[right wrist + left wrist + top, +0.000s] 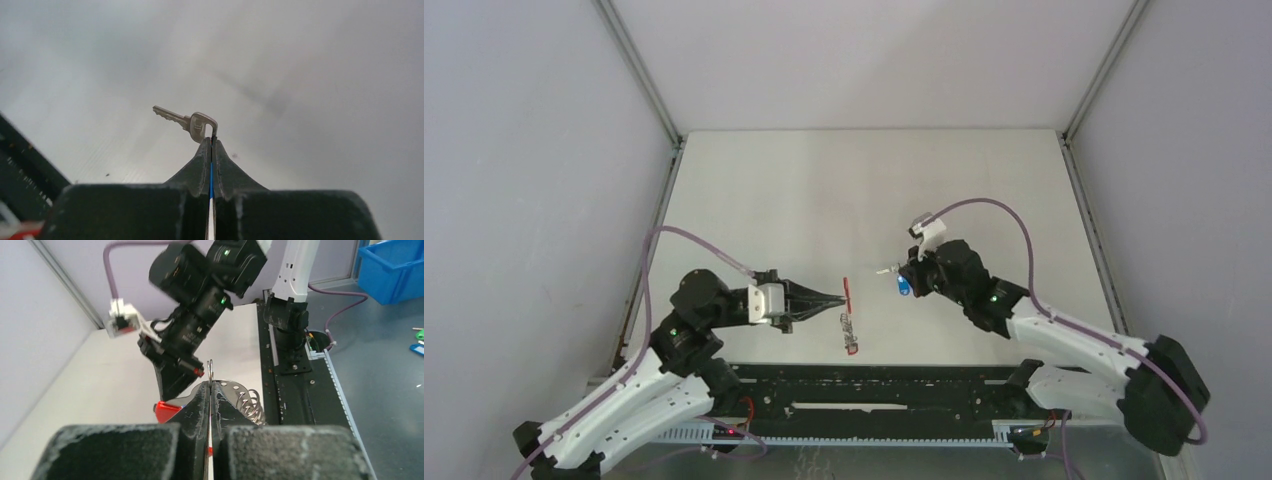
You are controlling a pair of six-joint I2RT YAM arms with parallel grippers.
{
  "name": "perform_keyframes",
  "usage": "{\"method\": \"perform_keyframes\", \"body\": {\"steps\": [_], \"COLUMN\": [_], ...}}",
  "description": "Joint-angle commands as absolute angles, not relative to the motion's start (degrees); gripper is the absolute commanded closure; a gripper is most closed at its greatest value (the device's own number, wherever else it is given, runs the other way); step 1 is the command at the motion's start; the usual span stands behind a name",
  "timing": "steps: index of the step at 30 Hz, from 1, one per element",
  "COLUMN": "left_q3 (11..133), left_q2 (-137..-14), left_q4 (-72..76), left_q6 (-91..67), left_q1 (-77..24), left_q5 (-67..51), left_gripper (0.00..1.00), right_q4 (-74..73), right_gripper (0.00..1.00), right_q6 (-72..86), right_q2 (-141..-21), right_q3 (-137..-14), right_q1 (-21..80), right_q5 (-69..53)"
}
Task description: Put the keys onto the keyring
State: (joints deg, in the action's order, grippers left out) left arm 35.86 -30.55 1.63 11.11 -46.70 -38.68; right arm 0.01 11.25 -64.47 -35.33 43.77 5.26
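Note:
My left gripper (pixel 841 298) is shut on the keyring (pixel 847 293). The keyring's red band stands upright at the tips, and its silver rings (pixel 850 335) trail toward the near edge. In the left wrist view a thin metal ring (pixel 210 369) pokes up from between the shut fingers, with the red band (pixel 167 410) on the left and coiled rings (pixel 247 401) on the right. My right gripper (pixel 902 277) hovers just right of the keyring, shut on a key's blue tag (pixel 903 288). The silver key (pixel 186 120) sticks out past the tips (pixel 211 140), pointing left.
A black rail (pixel 874 385) runs along the near table edge between the arm bases. Grey walls (pixel 544 200) enclose the white table (pixel 874 190) on three sides. A blue bin (pixel 395 270) stands outside the cell, beyond the rail.

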Motion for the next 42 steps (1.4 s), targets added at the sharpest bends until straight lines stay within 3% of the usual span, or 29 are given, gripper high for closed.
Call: {"method": "perform_keyframes", "body": {"steps": [1,5,9,19,25,27,29,30,31,33,35,38,42], "left_q3": [33.62,32.65,33.68,35.39,35.77,35.77,35.85,35.92,36.02,36.4,36.85,37.09,37.26], "left_q2": [-31.56,-33.47,-33.44,-28.6,-27.81,-27.49,-27.33,-27.36,-27.38,-27.51,-27.8,-28.2,-28.11], "left_q4": [10.6,12.95,13.38,4.63,4.31,4.24,4.26,4.33,4.57,5.14,5.54,5.86,6.37], "left_q6": [6.63,8.1,7.89,15.58,15.2,15.01,14.82,14.74,14.39,13.85,13.53,13.28,13.28], "left_q1": [-45.5,-45.33,-43.81,-43.64,-43.51,-43.52,-43.51,-43.55,-43.51,-43.51,-43.51,-43.51,-43.51], "left_q5": [-40.87,-41.17,-42.9,-45.88,-46.14,-46.22,-46.1,-46.07,-45.95,-45.65,-45.62,-45.62,-44.82], "left_gripper": [1.0,1.0,1.0,1.0,1.0,1.0,1.0,1.0,1.0,1.0,1.0,1.0,1.0], "right_q4": [6.0,5.15,0.55,-0.53,-0.98,-1.29,-2.08,-2.78,-3.85,-4.21,0.59,8.66,1.0], "right_gripper": [1.0,1.0,1.0,1.0,0.76,0.61,0.44,0.17,0.02,0.0,0.0,0.0,0.01], "right_q6": [-3.22,-5.86,-1.66,8.3,10.82,10.92,11.43,11.73,12.6,17.85,25.37,29.9,25.17], "right_q2": [-54.9,-52.76,-59.93,-74.15,-74.72,-73.9,-72.62,-71.81,-70.82,-67.2,-63.78,-67.95,-71.52], "right_q3": [-33.93,-34.23,-37.33,-37.53,-37.53,-37.53,-37.88,-38.25,-38.89,-39.58,-36.46,-33.07,-36.25], "right_q1": [47.81,48.36,45.03,47.02,46.9,46.45,45.73,45.38,44.84,41.97,35.73,28.76,32.02], "right_q5": [-3.63,-7.37,-11.12,-2.24,0.0,-0.26,-0.93,-1.29,-1.37,-3.72,-13.7,-26.97,-17.49]}}
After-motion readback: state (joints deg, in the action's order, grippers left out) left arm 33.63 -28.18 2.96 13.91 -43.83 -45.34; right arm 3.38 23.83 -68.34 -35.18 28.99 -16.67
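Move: The right hand already pinches the key with the blue tag, less than 2 cm off its fingertips. The bare spot of table it is taken to lies about 4 cm back, 3 cm left and 11 cm below. The keyring, held by the left gripper, is some 19 cm back, 10 cm left and 17 cm higher. From the left hand, the key is roughly 17 cm ahead, 11 cm right and 20 cm lower. The right hand keeps its pinch on the key and tag while it rises about 6 cm, going back and left, then sinks some 12 cm to the table. There its fingers open wide and let go, and it withdraws up, forward and to the right with a roll of the wrist. The left hand keeps its grip on the keyring, dipping slightly and easing back a little. ##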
